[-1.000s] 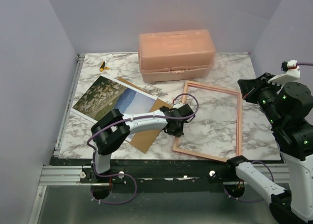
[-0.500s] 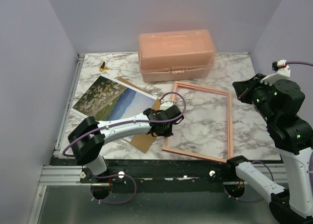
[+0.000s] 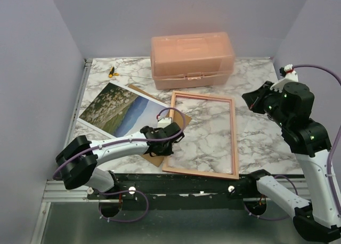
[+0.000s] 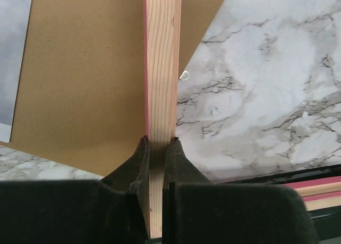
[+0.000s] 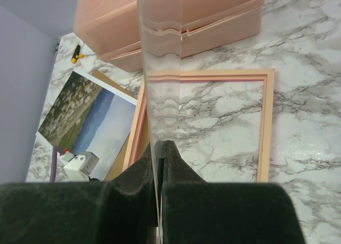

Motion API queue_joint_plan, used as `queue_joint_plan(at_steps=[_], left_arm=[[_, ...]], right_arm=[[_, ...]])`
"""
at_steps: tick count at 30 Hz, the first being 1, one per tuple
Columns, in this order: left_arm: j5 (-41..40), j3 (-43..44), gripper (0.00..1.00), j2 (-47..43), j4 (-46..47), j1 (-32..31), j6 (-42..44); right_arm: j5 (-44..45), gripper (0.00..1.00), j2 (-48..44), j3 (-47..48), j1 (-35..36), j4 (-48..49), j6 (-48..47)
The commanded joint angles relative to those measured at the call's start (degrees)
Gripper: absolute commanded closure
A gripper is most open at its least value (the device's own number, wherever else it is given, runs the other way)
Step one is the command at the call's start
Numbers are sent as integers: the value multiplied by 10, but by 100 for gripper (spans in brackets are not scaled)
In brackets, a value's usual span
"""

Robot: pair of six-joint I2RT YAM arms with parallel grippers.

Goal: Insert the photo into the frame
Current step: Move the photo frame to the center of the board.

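Observation:
The frame (image 3: pixel 235 137), a thin pinkish wood rectangle, lies flat on the marble table with its left bar over the brown backing board (image 3: pixel 155 157). My left gripper (image 3: pixel 163 147) is shut on that left bar (image 4: pixel 162 68), one finger on each side (image 4: pixel 158 143). The photo (image 3: pixel 120 110), a meadow and sky print, lies face up to the left, partly over the board. My right gripper (image 3: pixel 251 100) hovers right of the frame. It is shut on a clear pane (image 5: pixel 160 68) that stands on edge between its fingers (image 5: pixel 160 145).
A salmon-pink lidded box (image 3: pixel 192 60) stands at the back centre, just behind the frame. A small yellow and black object (image 3: pixel 112 71) lies at the back left. The walls close in on the left and right.
My left gripper has dragged the frame leftward and turned it nearly square to the table edge, onto the backing board. The right arm with its pane has swung left, toward the frame.

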Motion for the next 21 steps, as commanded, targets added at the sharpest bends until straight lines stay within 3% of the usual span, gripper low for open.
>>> queue_joint_plan(at_steps=[1, 7, 8, 10, 12, 14, 21], left_arm=[[-10, -32, 100, -27, -1, 6, -30], [-5, -67, 100, -30, 13, 8, -39], [-3, -67, 96, -30, 15, 8, -37], [4, -69, 67, -32, 22, 10, -29], [11, -72, 47, -35, 33, 15, -21], [21, -72, 36, -36, 44, 23, -11], [55, -96, 34, -65, 94, 58, 19]], right_arm=[[-55, 99, 15, -10, 1, 25, 7], [-114, 99, 34, -32, 2, 36, 16], [-124, 99, 36, -36, 2, 38, 17], [-139, 100, 41, -44, 2, 43, 19], [-151, 99, 47, -52, 2, 46, 19], [-160, 99, 52, -59, 2, 49, 19], [-196, 99, 80, -71, 1, 48, 9]])
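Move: My left hand already grips the photo frame by its left rail, close to the near corner. The frame's middle is about 8 cm ahead and 15 cm to the right, 2 cm lower. The backing board's middle is some 12 cm ahead and 10 cm left, the photo's about 15 cm ahead and 19 cm left. From my raised right hand, holding a clear sheet, the frame's middle is level with it, about 15 cm left and 34 cm below. My left hand keeps its pinch on the rail and eases about 2 cm left and 2 cm down, bringing the frame onto the board, then opens and stays low with one finger on either side of the wood. Meanwhile my right hand, still shut on the clear sheet, sinks some 6 cm and swings 5 cm left towards the frame, tipping down and turning counter-clockwise, nearly 20 degrees in all. ##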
